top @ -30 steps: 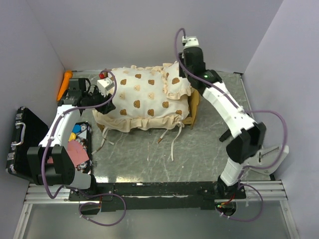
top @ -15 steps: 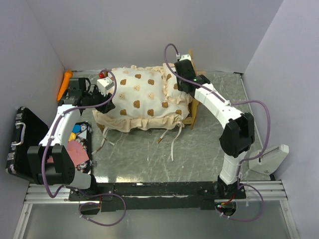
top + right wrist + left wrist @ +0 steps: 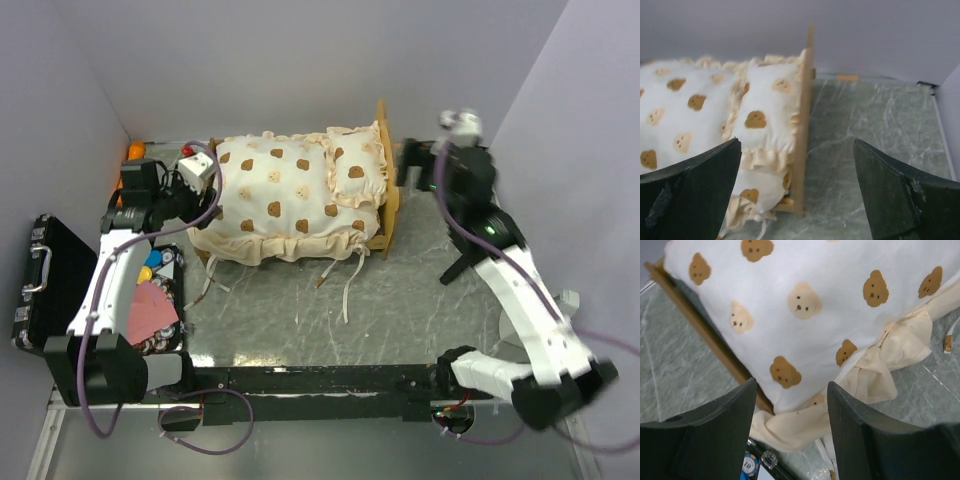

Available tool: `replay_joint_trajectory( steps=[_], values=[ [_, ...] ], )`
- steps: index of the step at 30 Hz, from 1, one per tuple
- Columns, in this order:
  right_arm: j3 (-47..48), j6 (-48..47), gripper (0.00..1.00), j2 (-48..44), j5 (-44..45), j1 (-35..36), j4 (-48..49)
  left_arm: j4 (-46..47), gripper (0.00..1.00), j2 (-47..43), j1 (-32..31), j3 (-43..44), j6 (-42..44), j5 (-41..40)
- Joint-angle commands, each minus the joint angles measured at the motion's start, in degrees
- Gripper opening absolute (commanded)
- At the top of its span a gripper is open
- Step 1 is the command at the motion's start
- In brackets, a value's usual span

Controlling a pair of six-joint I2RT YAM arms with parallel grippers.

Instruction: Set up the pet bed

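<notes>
The pet bed (image 3: pixel 383 215) stands at the back middle, its light-wood headboard (image 3: pixel 382 150) upright on the right. The cream bear-print mattress (image 3: pixel 270 200) lies on the frame, ruffles hanging over the front. The matching pillow (image 3: pixel 355 170) rests on the mattress against the headboard. My left gripper (image 3: pixel 200 205) hovers open at the bed's left end, above the mattress corner (image 3: pixel 805 330) and ruffle (image 3: pixel 790 425). My right gripper (image 3: pixel 410 170) is wide open to the right of the headboard (image 3: pixel 802 125), clear of the pillow (image 3: pixel 767 115), holding nothing.
A black hard case (image 3: pixel 40 280) lies open at the left, with poker chips (image 3: pixel 747 465) and a pink piece (image 3: pixel 150 305) in its tray. An orange object (image 3: pixel 133 152) sits in the back left corner. White ties (image 3: pixel 346 290) trail from the bed onto the table. Walls close in on three sides.
My right gripper let go of the pillow, opened wide and pulled back to the right of the headboard. The pillow now lies flat against the headboard. The left gripper opened slightly.
</notes>
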Motion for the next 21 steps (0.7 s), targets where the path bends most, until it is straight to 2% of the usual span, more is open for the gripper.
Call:
replay_joint_trajectory(
  steps=[1, 3, 5, 9, 12, 14, 16, 18, 21],
  values=[
    [-15.0, 6.7, 0.99, -10.65, -5.07, -14.27, 7.14, 1.46, 0.64, -5.87, 3.07, -4.06, -3.78, -0.3],
    [-22.3, 9.79, 0.99, -14.17, -5.68, -19.22, 8.38, 1.29, 0.63, -7.2, 3.16, -7.57, -1.86, -0.73],
    [-29.95, 10.15, 0.99, -16.9, -6.83, -21.25, 10.83, 0.76, 0.62, -7.82, 3.17, -10.83, -0.35, -2.4],
    [-36.82, 9.1, 0.99, -18.76, -7.53, -21.35, 13.48, -0.65, 0.59, -10.79, 3.25, -14.79, -0.53, -3.73],
    [-42.26, 7.87, 0.99, -18.41, -8.32, -21.44, 18.21, 2.5, 0.62, -15.71, 3.51, -19.43, -0.96, -5.21],
    [-48.67, 7.6, 0.99, -19.46, -10.16, -21.44, 26.88, 10.73, 0.65, -20.8, 4.82, -24.52, -3.23, -7.4],
    [-56.74, 7.43, 0.99, -20.95, -10.87, -21.44, 37.33, 24.77, 0.7, -25.11, 8.07, -31.12, -7.53, -9.08],
    [-62.99, 7.43, 0.99, -20.87, -8.87, -21.44, 47.79, 34.36, 0.85, -25.05, 8.61, -34.56, -12.28, -10.93],
    [-68.11, 6.82, 0.99, -17.02, -5.69, -21.44, 58.1, 49.48, 0.94, -24.34, 8.7, -41.84, -21.4, -9.87]
  ],
)
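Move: The pillow on the made-up bed lies roughly 11 cm ahead of the right gripper, 8 cm to its left and 21 cm below. The headboard is about 8 cm ahead, 4 cm left and 26 cm lower; the black tube some 4 cm back, 15 cm right and 35 cm down. From the left gripper, the blanket's near-left corner is level ahead, about 3 cm right and 15 cm below; the tool tray is 14 cm back, 11 cm left, 20 cm down. Swing the empty right gripper quickly some 12 cm right, clear of the headboard, then sink it about 26 cm towards the black tube, easing back a little, turned 15 degrees clockwise and wide open. Meanwhile draw the left gripper back and down off the blanket corner, then swing it left towards the tool tray, turning 20 degrees counter-clockwise, tipping up slightly and opening its fingers wider. ##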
